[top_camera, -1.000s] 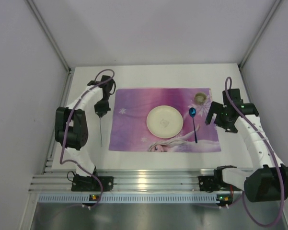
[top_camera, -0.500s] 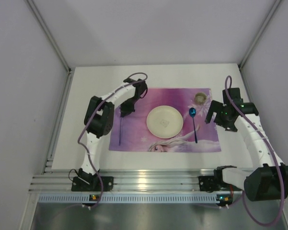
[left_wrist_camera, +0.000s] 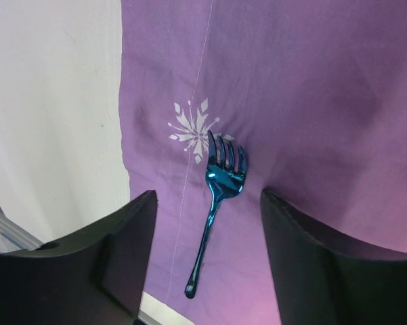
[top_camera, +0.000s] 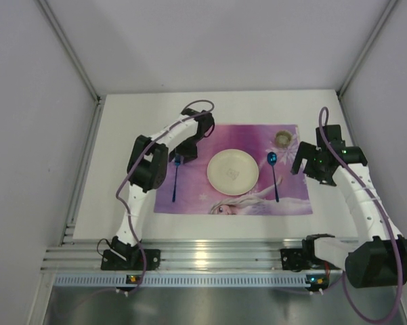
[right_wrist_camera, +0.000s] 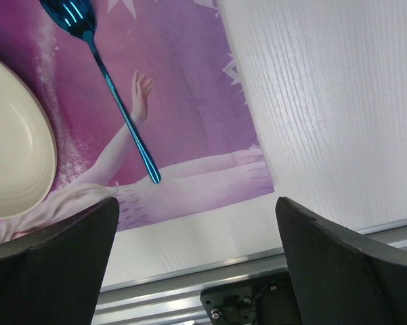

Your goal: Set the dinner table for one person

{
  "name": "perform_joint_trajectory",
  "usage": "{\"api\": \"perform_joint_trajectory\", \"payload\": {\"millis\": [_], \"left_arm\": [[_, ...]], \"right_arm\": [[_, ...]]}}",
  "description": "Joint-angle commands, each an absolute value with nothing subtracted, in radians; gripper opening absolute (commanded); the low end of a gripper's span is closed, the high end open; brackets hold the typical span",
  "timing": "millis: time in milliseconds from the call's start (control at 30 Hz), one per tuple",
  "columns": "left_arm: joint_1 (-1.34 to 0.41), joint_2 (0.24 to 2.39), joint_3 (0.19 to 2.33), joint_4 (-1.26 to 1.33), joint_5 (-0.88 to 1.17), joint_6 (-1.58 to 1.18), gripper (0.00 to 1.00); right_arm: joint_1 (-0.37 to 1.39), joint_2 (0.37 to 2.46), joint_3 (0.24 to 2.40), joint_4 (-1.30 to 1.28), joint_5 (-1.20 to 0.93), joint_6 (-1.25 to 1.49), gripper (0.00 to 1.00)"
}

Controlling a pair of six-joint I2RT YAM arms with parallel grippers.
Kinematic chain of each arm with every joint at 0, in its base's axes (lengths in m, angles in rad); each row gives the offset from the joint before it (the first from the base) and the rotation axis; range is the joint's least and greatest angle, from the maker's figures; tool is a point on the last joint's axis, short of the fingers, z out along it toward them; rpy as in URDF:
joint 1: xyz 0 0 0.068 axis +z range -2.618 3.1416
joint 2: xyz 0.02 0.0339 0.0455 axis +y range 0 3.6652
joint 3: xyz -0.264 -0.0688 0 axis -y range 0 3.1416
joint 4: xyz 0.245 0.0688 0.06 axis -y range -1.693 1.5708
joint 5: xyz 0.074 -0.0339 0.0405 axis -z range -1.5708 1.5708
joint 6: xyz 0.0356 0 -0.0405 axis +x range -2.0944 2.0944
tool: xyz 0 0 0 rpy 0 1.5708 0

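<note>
A shiny blue fork [left_wrist_camera: 216, 203] lies flat on the left part of the purple placemat [left_wrist_camera: 311, 101], tines pointing away. My left gripper [left_wrist_camera: 208, 203] stands open just above it, with a dark finger on each side and neither touching it. From above, the fork [top_camera: 176, 177] lies left of the cream plate [top_camera: 233, 170], with the left gripper [top_camera: 184, 152] over its tines. A blue spoon [top_camera: 274, 175] lies right of the plate. My right gripper [top_camera: 299, 164] hovers open and empty by the placemat's right edge. The white dinner table [top_camera: 122, 135] carries it all.
A small cup [top_camera: 282, 138] stands at the placemat's far right corner. In the right wrist view the spoon [right_wrist_camera: 112, 88] and plate [right_wrist_camera: 13, 142] lie to the left, with white tabletop [right_wrist_camera: 325, 101] on the right. The aluminium rail [top_camera: 203, 257] runs along the near edge.
My left arm swung right from the bare table onto the placemat with the fork, then opened; the fork now lies free on the mat. The right arm barely moved.
</note>
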State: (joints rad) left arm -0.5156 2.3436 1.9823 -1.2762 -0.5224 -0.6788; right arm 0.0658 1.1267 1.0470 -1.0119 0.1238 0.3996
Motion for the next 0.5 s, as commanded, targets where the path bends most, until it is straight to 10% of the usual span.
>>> {"api": "perform_joint_trajectory", "payload": {"millis": [0, 267, 467], "left_arm": [[-0.537, 2.286, 2.013, -1.308, -0.572, -0.698, 0.71], [-0.485, 1.919, 1.829, -1.077, -0.557, -0.506, 0.81], [-0.422, 1.216, 0.781, 0.318, -0.515, -0.073, 0.90]], "right_arm": [[0.078, 1.129, 1.065, -0.991, 0.143, 0.383, 1.00], [0.077, 1.134, 1.112, -0.965, 0.065, 0.368, 1.00], [0.081, 1.054, 1.104, -0.917, -0.026, 0.402, 1.00]]}}
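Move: The fork lies just under the left hand's open fingers, already let go: its middle is about 6 cm back, 1 cm to the left and 2 cm down. The plate is some 17 cm to this hand's right and 4 cm back; the spoon lies beyond the plate, about 30 cm right and 5 cm back. From the right hand, the fork is roughly 40 cm left, 7 cm ahead and 13 cm below. Clear of the fork lying between its fingers, the left hand lifts away almost straight up, slowly then fast, about 12 cm in all, and late on swings some 5 cm left towards the bare table beside the mat. The fingers spread somewhat wider while the wrist tips up nearly 40 degrees, swinging them forward. The right hand, open, drifts about 2 cm left. ##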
